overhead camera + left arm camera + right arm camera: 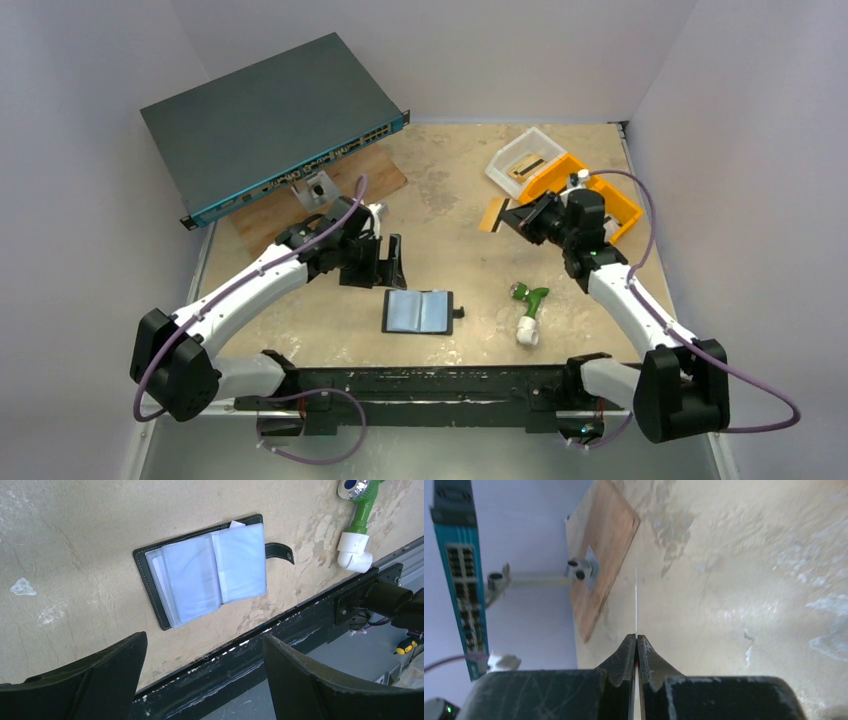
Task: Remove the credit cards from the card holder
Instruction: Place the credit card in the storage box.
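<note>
The card holder (447, 312) lies open and flat on the tan table, its black rim and strap with snap showing in the left wrist view (148, 581). Its clear sleeves look pale blue-grey. My left gripper (390, 262) is open and empty, hovering just behind and left of the holder, with the fingers wide apart (204, 637). My right gripper (515, 215) is shut on a thin card (491, 215), raised at the back right. That card looks orange from above and shows edge-on as a white line in the right wrist view (636, 600).
A big grey network switch (270, 120) leans at the back left over a wooden board (345, 190) with a metal bracket (315, 187). An orange tray (605, 200) and a clear tray (525, 160) stand back right. A green-and-white pipe fitting (528, 312) lies right of the holder. A black rail (420, 385) edges the front.
</note>
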Motion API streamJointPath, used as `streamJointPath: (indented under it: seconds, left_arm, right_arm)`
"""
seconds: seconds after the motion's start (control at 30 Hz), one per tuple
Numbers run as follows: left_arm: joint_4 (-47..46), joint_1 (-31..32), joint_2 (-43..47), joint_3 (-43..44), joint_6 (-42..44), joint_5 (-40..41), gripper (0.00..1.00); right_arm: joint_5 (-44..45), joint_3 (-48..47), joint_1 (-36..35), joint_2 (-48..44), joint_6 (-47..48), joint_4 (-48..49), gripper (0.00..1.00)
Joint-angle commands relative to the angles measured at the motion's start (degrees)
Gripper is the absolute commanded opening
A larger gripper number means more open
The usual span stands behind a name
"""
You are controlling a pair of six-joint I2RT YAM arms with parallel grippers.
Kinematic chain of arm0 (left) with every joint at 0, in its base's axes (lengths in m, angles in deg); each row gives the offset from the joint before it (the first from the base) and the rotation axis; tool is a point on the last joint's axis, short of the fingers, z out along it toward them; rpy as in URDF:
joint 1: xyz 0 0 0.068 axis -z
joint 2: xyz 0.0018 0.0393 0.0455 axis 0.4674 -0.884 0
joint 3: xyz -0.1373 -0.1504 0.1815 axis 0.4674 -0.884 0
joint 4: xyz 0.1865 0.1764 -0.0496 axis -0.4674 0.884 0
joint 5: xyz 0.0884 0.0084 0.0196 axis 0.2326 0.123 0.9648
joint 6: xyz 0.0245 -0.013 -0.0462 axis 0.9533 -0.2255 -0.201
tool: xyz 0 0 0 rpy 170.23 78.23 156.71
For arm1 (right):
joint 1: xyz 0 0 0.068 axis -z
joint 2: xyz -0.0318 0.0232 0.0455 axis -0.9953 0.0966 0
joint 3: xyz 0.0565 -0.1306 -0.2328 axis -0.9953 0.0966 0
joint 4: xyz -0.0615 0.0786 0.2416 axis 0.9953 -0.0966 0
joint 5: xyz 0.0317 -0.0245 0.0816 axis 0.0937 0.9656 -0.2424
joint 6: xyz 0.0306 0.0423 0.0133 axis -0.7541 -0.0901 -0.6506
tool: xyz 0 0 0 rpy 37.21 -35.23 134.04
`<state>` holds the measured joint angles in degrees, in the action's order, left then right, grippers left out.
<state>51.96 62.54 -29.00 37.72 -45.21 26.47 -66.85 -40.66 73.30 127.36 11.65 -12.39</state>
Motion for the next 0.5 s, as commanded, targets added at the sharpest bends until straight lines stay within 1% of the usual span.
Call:
streamJointPath:
  seconds: [0.0,0.17,0.27,0.33,0.47]
  left_arm:
    - [0.5,0.2,3.05,-0.23,1.87,-2.05,0.85]
    - [2.48,0.14,4.75,-0.76,3.71,-2.05,0.86]
    - [3.89,0.14,5.73,-1.14,5.14,-1.83,0.86]
    - [4.33,0.13,6.07,-1.29,5.82,-1.71,0.86]
    - [4.41,0.19,6.51,-1.47,6.31,-2.21,0.86]
  right_arm:
    - [-0.42,-5.0,6.06,-0.45,-0.32,-0.36,0.0]
    - [-1.15,-8.51,12.48,0.95,-0.11,-0.66,0.0]
    - [-0.58,-10.65,14.82,3.01,0.28,-0.82,0.0]
    - [0.44,-12.35,15.58,5.42,0.26,-0.15,0.0]
    - [2.74,-17.52,16.17,13.27,0.04,2.6,0.0]
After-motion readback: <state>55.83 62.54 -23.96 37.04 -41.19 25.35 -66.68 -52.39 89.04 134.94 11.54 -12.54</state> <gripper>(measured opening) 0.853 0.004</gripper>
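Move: The right hand already pinches the yellow credit card. The storage box's white compartment, with a yellow card lying in it, is about 11 cm ahead, 7 cm right and 16 cm below. Next to it, the orange compartment holding the black cards is roughly 5 cm ahead and 14 cm right; the one with the grey card is some 4 cm back and 25 cm right. From the left hand, the white compartment is about 26 cm ahead and 36 cm right. Sweeping right by about 10 cm and forward by some 7 cm, the right hand carries the pinched yellow card towards the storage box, climbing a few centimetres before levelling off and swinging clockwise roughly 15 degrees. Its fingers stay shut on the card. The empty, open left hand eases slightly back and up, away from the card holder. ##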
